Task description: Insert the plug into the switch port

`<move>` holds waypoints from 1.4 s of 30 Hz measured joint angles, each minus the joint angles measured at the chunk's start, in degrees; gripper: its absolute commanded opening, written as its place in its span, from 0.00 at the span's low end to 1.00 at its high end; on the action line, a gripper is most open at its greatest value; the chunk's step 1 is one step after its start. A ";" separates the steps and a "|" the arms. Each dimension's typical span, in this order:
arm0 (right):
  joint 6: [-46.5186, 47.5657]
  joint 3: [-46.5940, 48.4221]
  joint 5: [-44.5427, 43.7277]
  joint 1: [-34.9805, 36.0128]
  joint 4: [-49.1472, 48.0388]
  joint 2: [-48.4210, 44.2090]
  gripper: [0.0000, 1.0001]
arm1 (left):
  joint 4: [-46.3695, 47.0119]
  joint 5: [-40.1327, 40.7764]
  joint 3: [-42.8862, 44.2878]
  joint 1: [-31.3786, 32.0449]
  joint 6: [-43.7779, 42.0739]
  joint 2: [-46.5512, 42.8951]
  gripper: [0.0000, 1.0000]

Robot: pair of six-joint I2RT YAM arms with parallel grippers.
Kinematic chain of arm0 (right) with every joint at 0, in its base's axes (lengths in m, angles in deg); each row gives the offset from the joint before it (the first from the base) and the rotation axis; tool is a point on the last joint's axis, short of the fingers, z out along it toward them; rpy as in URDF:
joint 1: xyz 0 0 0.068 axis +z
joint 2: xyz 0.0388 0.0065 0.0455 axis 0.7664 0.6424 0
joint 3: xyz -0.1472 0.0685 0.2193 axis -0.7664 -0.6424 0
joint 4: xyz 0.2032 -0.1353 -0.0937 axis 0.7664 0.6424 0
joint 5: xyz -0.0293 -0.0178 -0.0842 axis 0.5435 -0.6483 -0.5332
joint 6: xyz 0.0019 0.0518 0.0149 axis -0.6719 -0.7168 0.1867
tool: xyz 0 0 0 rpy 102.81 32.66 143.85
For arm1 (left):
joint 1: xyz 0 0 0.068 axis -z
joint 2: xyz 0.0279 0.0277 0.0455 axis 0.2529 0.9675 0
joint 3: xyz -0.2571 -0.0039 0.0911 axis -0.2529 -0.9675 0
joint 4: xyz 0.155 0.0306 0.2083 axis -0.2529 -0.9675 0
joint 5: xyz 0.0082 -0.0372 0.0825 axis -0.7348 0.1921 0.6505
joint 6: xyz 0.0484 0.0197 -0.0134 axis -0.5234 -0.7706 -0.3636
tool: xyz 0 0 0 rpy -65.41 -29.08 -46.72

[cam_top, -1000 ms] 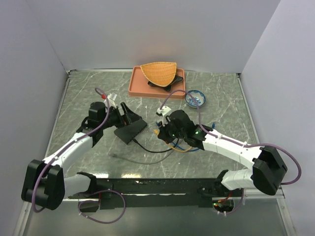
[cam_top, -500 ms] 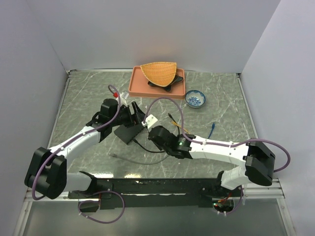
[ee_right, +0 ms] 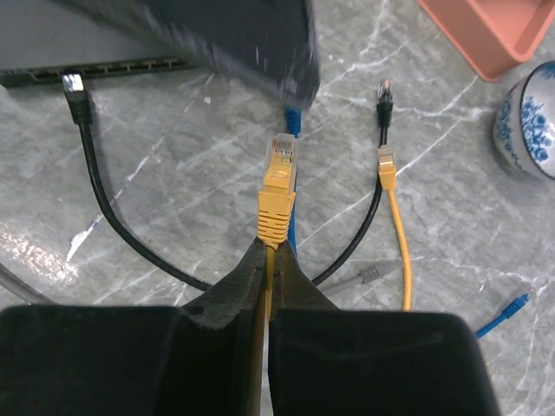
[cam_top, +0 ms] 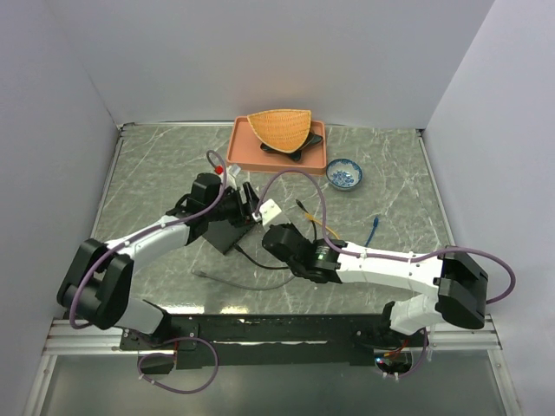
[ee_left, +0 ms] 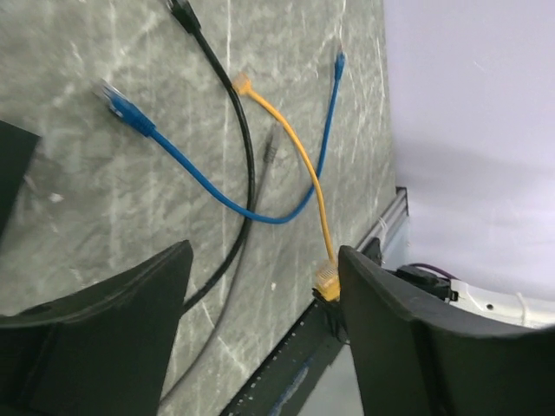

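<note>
The switch (cam_top: pixel 224 234) is a flat black box left of the table's centre; its row of ports (ee_right: pixel 113 67) faces my right gripper, with a black plug (ee_right: pixel 74 87) sitting at one port. My right gripper (ee_right: pixel 270 247) is shut on a yellow cable just behind its yellow plug (ee_right: pixel 277 178), which points toward the switch's edge a short way off. My left gripper (ee_left: pixel 264 286) hovers open over the switch's right end (cam_top: pixel 247 208), holding nothing. The same yellow plug (ee_left: pixel 327 279) shows between its fingers.
Loose cables lie right of the switch: a blue cable (ee_left: pixel 199 178), a black cable (ee_left: pixel 245 147), a second yellow plug (ee_right: pixel 386 165), a grey plug (ee_right: pixel 368 276). An orange tray (cam_top: pixel 236 152) with a wicker basket (cam_top: pixel 280 128) and a blue-patterned bowl (cam_top: pixel 345 175) stand behind.
My right arm turned its gripper and kept the yellow plug near the switch. My left arm reached further right over the switch's end.
</note>
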 measured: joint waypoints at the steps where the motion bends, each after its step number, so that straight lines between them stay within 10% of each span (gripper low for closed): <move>1: 0.17 0.00 -0.20 0.02 -0.17 -0.33 0.00 | 0.50 -0.46 0.00 0.39 0.52 0.74 0.69; 13: 0.44 0.00 -1.75 0.17 -0.70 -0.87 0.00 | 2.34 -1.53 5.11 5.86 1.92 3.98 0.51; 23: -0.09 -0.31 -2.78 0.17 -0.68 -1.07 0.00 | 1.95 -2.14 5.86 6.25 1.53 5.25 0.01; 28: -1.57 -0.31 -3.37 0.17 -0.42 -1.07 0.01 | 2.38 -2.71 6.21 6.43 1.11 5.35 0.01; 39: -4.57 -2.97 9.40 -7.50 -1.57 -9.11 0.99 | 1.88 -1.55 6.19 6.58 -0.31 3.78 0.01; 42: -5.60 -7.98 17.64 -13.38 -4.33 -17.88 0.99 | 1.99 -1.16 5.97 6.58 -0.68 2.21 0.01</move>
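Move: Jutting from the right hand's shut tips, the yellow plug sits about 3 cm ahead, 1 cm left and 1 cm below that hand. From the open left hand it lies some 4 cm right, 2 cm back and 1 cm higher. The switch lies about 8 cm left of the left hand, 3 cm back and 13 cm below; the free black plug is roughly 10 cm right of that hand, 3 cm ahead, down on the table. Sliding about 5 cm right, slightly up and back, the left hand brings its open fingers around the yellow plug's front part and pinches it while the right hand keeps hold, nearly still. Then the right fingers open wide, letting go, and back off some 3 cm right and 3 cm up, rolling about 20 degrees, as the left hand starts to rise. ##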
